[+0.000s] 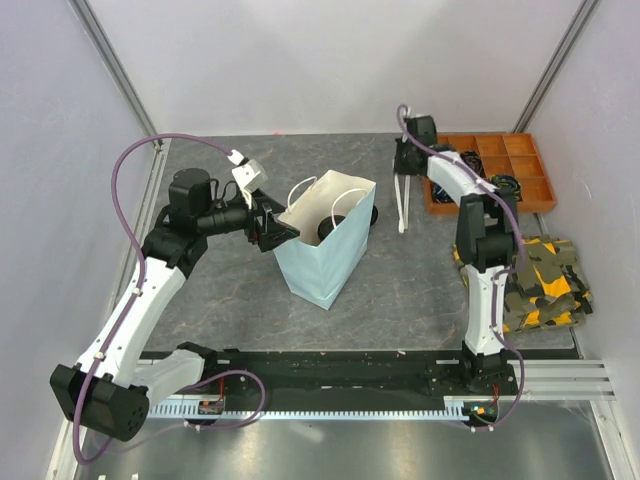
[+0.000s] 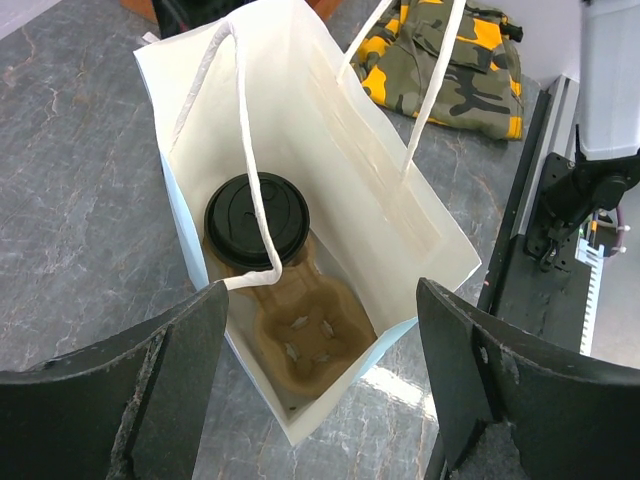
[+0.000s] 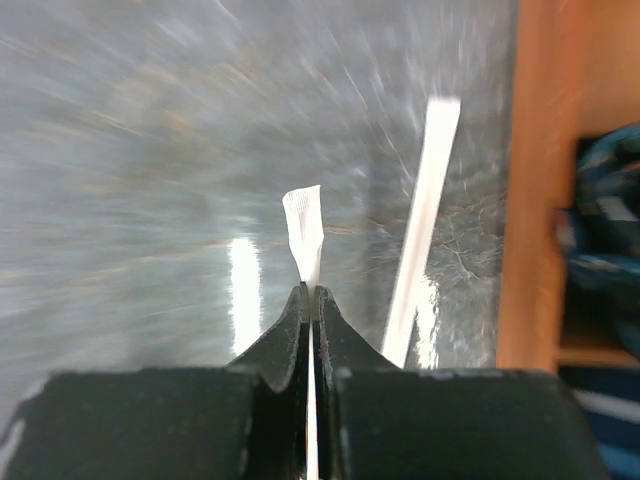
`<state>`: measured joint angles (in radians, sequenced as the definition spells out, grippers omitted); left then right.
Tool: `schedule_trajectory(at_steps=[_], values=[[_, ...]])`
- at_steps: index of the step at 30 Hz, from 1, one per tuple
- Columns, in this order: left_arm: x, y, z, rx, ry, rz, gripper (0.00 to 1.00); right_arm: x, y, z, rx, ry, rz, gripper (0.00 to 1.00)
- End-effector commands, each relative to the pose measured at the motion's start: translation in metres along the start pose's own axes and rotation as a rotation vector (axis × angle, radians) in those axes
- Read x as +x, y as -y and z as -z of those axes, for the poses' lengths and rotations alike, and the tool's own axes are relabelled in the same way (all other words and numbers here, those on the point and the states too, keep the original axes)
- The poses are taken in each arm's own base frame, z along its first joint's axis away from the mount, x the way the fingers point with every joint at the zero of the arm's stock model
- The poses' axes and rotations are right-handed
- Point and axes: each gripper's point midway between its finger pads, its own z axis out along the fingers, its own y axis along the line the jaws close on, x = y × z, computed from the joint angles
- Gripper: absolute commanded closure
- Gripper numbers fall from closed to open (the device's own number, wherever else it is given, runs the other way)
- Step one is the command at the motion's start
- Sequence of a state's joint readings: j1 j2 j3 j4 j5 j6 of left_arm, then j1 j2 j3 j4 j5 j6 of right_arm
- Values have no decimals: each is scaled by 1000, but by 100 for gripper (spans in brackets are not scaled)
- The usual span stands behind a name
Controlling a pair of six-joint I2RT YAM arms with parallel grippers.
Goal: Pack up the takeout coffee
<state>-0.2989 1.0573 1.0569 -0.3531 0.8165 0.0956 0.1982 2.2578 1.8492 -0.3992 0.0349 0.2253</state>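
Observation:
The takeout coffee (image 2: 257,221) stands inside the open light-blue paper bag (image 1: 325,245), its black lid up, in one cup hole of a tan pulp carrier (image 2: 300,330). The carrier's other hole is empty. In the top view the lid (image 1: 328,228) shows through the bag's mouth. My left gripper (image 2: 320,300) is open, hovering at the bag's left rim with a corner of the rim between its fingers. My right gripper (image 3: 311,290) is shut on a thin white paper-wrapped straw (image 3: 305,225) at the back of the table, right of the bag. A second white straw (image 3: 425,220) lies on the table beside it.
An orange compartment tray (image 1: 520,190) with dark coiled items sits at the back right, close to the right gripper (image 1: 402,172). A camouflage cloth (image 1: 545,285) lies at the right edge. A dark round thing (image 1: 372,214) shows behind the bag's right side.

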Motion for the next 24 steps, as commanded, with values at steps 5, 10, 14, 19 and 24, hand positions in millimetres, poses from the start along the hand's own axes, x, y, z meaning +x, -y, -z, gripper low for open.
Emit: schedule_trajectory(at_steps=[5, 10, 14, 19, 24], values=[[-10, 4, 5, 1, 27, -73, 17, -189, -60, 229, -321, 549, -97, 100], [-6, 7, 5, 11, 25, -65, 17, -247, -76, 345, -447, 882, -53, 100], [-7, 5, 5, 5, 36, -62, 17, -261, -106, 416, -646, 1104, -68, 100], [-9, 3, 2, 0, 43, -54, 17, -241, -158, 430, -750, 1137, -65, 100], [-9, 1, 1, -9, 50, -37, 17, -219, -191, 460, -792, 1253, 15, 100]])
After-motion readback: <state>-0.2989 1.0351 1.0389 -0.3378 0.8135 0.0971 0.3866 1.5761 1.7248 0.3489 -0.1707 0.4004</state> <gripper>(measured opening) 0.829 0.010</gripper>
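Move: The right hand, with a white straw already pinched near its far end, has the paper bag for its goal: the bag's middle is about 28 cm back, 14 cm left and 7 cm higher. The second straw's middle is some 9 cm back and 2 cm right; the orange tray is centred about 20 cm right, level with the hand. From the left hand, the bag's middle is roughly 8 cm right, 3 cm ahead and 15 cm below. Straight up and fast, the right hand carries the pinched straw some 50 cm clear of the table and the second straw, its fingers tipping up by nearly 70 degrees until they point outward and slightly upward. Partway up it also draws back about 13 cm, then swings left across the table to the bag's side, sinking slightly at the end; the fingers stay shut. ##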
